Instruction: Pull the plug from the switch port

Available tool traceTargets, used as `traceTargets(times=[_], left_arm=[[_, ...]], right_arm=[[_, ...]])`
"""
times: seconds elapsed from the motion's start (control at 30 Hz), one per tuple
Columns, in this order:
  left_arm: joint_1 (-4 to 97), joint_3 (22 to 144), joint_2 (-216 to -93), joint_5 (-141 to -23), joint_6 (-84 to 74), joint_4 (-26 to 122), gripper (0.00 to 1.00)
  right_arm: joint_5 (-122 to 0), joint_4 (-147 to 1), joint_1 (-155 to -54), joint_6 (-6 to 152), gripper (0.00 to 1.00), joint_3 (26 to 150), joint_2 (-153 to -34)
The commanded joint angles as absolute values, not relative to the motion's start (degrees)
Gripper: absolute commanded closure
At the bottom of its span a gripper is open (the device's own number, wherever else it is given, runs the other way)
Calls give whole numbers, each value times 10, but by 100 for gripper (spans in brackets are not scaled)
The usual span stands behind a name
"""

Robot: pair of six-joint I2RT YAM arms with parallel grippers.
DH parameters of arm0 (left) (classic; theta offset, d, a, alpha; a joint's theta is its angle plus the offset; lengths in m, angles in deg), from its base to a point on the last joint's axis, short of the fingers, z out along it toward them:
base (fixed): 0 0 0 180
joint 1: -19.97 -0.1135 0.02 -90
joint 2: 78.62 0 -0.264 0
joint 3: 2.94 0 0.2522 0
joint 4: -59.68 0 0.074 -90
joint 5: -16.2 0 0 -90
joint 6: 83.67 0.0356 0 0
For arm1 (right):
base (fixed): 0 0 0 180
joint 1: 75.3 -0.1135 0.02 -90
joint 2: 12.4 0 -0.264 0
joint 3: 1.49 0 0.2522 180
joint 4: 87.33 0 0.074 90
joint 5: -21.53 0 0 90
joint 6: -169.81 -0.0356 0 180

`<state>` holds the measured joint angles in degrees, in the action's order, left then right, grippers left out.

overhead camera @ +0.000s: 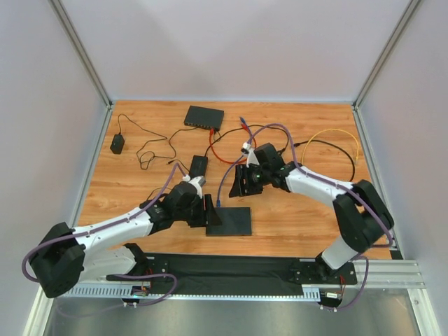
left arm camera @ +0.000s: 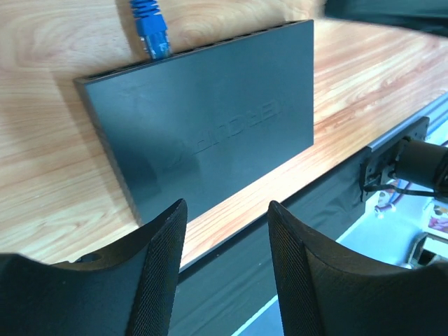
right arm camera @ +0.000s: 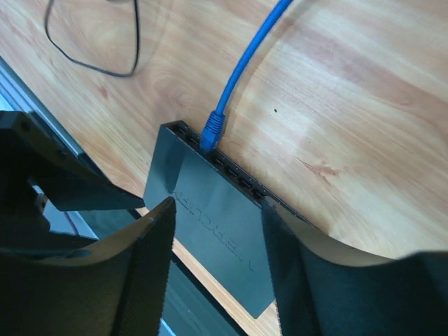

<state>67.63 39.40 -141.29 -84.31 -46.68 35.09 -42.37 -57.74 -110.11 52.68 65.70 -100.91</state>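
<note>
The black switch [overhead camera: 231, 221] lies flat near the table's front edge. A blue plug [overhead camera: 218, 204] sits in a port at the left end of its back face. It also shows in the left wrist view [left arm camera: 150, 33] and the right wrist view [right arm camera: 211, 130]. My left gripper [overhead camera: 210, 211] is open and empty at the switch's [left arm camera: 210, 126] left side. My right gripper [overhead camera: 246, 183] is open and empty, hovering above and behind the switch [right arm camera: 224, 227], to the right of the plug.
A second black switch [overhead camera: 204, 117] with red and black cables stands at the back. A small black box [overhead camera: 199, 165] lies behind my left gripper. A power adapter [overhead camera: 117, 144] is at the left, a yellow cable [overhead camera: 336, 134] at the right.
</note>
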Motion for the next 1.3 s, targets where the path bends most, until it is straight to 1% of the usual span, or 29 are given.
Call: traceTargets(times=[0.0,0.07,0.17,0.53,0.83,1.0,1.07,1.27], left_arm=[[678,401,-1428,-873,-467,399,42],[678,390,-1437,-877,-479,412,43],[679,375,-1453,-880,-492,429,43],[678,353,-1456,-857,-504,416,44],[678,338,-1443,-848,-510,411,44],[678,339,-1438,-844,-509,407,44],[678,340,-1438,-844,-508,407,44],[678,340,-1440,-844,-507,406,44]], right_arm=[[-348,-581,-1103,556,48,694,-1072],[-303,-599,-1103,553,55,707,-1100],[-268,-610,-1103,553,58,728,-1158],[-215,-655,-1102,526,57,755,-1235],[-192,-686,-1103,504,60,765,-1276],[-176,-701,-1103,494,64,764,-1294],[-164,-707,-1103,493,67,765,-1304],[-162,-722,-1103,487,70,761,-1319]])
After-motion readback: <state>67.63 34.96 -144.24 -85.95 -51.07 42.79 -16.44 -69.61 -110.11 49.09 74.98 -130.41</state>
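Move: The blue plug sits in the front port row of the switch, about 7 cm to my right hand's left, 1 cm back and some 8 cm below it. The middle of the switch lies roughly 4 cm to the right of the plug and 5 cm nearer me; the power brick is about 14 cm ahead of my right hand and 14 cm left. From my left hand the plug is around 8 cm ahead, 2 cm right and 5 cm down. I bring my right hand down about 7 cm and left about 6 cm onto the blue plug, dropping quickly at first and then easing in. As it goes I swing the fingers nearly 30 degrees, so they end up leaning slightly back, and narrow them to about half their opening astride the plug. My left hand sinks some 2 cm over the left end of the switch, fingers still open, then holds there. ##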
